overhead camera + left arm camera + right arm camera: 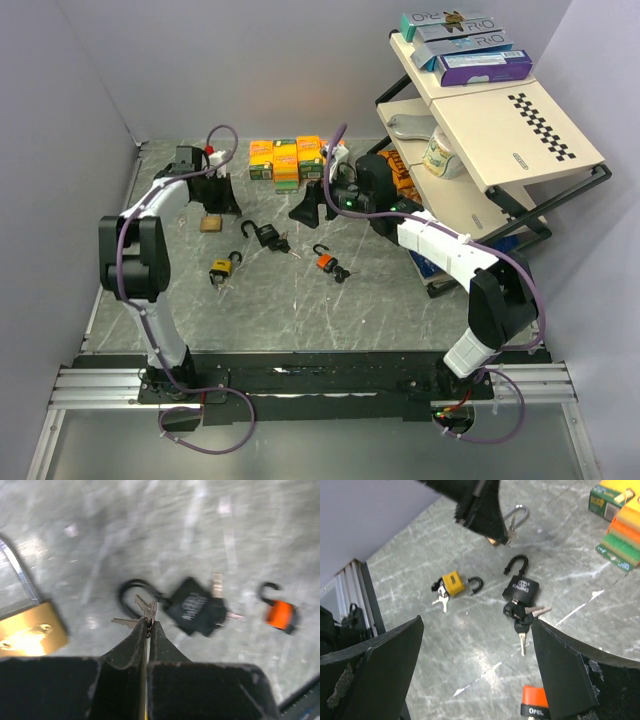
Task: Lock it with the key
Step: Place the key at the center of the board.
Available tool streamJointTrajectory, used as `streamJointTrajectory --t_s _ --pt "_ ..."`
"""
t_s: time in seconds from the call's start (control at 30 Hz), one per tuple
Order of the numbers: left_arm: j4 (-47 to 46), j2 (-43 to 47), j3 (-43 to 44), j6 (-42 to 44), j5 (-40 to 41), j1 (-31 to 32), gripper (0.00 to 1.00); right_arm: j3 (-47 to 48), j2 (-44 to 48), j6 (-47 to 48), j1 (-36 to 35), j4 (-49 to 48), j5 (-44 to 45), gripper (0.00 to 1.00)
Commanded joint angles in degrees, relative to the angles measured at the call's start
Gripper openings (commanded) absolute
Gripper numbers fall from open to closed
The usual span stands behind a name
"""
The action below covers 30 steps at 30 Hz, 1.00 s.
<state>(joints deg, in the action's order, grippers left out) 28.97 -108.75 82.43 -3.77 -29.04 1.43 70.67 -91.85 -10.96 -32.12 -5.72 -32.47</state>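
Note:
A brass padlock point(30, 636) with a silver shackle lies at the left of the left wrist view. My left gripper point(148, 625) hangs above the table, shut on a small bunch of silver keys point(146, 607). From above, that gripper point(215, 195) is just over the brass padlock point(210, 223). A black padlock point(265, 235) with its shackle open and keys in it lies to the right. My right gripper point(477, 622) stands wide open above bare table, near the black padlock point(521, 590); from above it point(303, 208) is near the centre.
A yellow padlock point(222, 270) and an orange padlock point(325, 262), both with keys, lie nearer the front. Sponge boxes point(285, 160) sit at the back. A tilted shelf rack point(500, 130) with boxes stands at the right.

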Motion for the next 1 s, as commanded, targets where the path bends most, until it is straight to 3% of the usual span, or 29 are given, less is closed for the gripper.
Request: streamJointTrajectory --t_s 0.0,0.37,0.47,0.7,0.83,0.9,0.93,0.97 --pt "6.44 -5.15 7.37 5.07 6.09 -0.2 0.01 0.25 2.47 3.23 -0.05 1.32 -0.67 0.97" --pt "7.41 -12.54 11.78 5.35 11.37 -0.2 0.01 2.62 -0.08 4.28 0.13 3.61 -1.37 0.99" --pt "7.85 -13.15 12.31 5.27 11.02 -0.2 0.06 3.5 -1.31 4.28 0.04 4.31 -1.19 0.99" --pt "9.52 -12.37 12.49 5.44 7.08 0.33 0.3 6.14 -4.65 5.16 -0.14 6.84 0.47 0.99" --pt "9.96 -9.29 12.49 4.65 4.96 0.24 0.55 8.68 -7.98 5.77 -0.57 10.01 2.58 0.99" --pt "10.23 -7.1 13.28 4.12 3.82 -0.02 0.61 10.88 -9.39 6.39 -0.93 11.68 4.07 0.99" --pt "10.23 -6.22 13.45 4.21 2.94 -0.2 0.74 11.76 -11.05 6.65 -1.28 12.48 4.86 0.99" --pt "9.88 -4.3 13.46 1.16 2.59 -0.46 0.76 13.94 -11.85 7.0 -2.15 14.48 7.31 0.99"
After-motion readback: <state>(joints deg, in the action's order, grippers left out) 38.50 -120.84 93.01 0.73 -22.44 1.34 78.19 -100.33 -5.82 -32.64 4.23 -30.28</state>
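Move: The left hand still pinches the pair of keys. Their resting place on the bare table is about 3 cm ahead, 3 cm left and 9 cm below that hand. The gold padlock sits roughly 8 cm left and 3 cm ahead of the hand, the black padlock some 5 cm right and level, the yellow padlock about 9 cm back and 6 cm left. From the right hand that place lies about 11 cm ahead, 15 cm left and 23 cm down. Keeping its pinch on the keys, the left hand sinks about 6 cm, easing left and slightly forward into the gap between the gold padlock and the black padlock's shackle. There it slows, opens wide and lets go of them, then edges a centimetre back and right. The right hand, empty and wide open, lowers about 5 cm, mostly towards the end. ##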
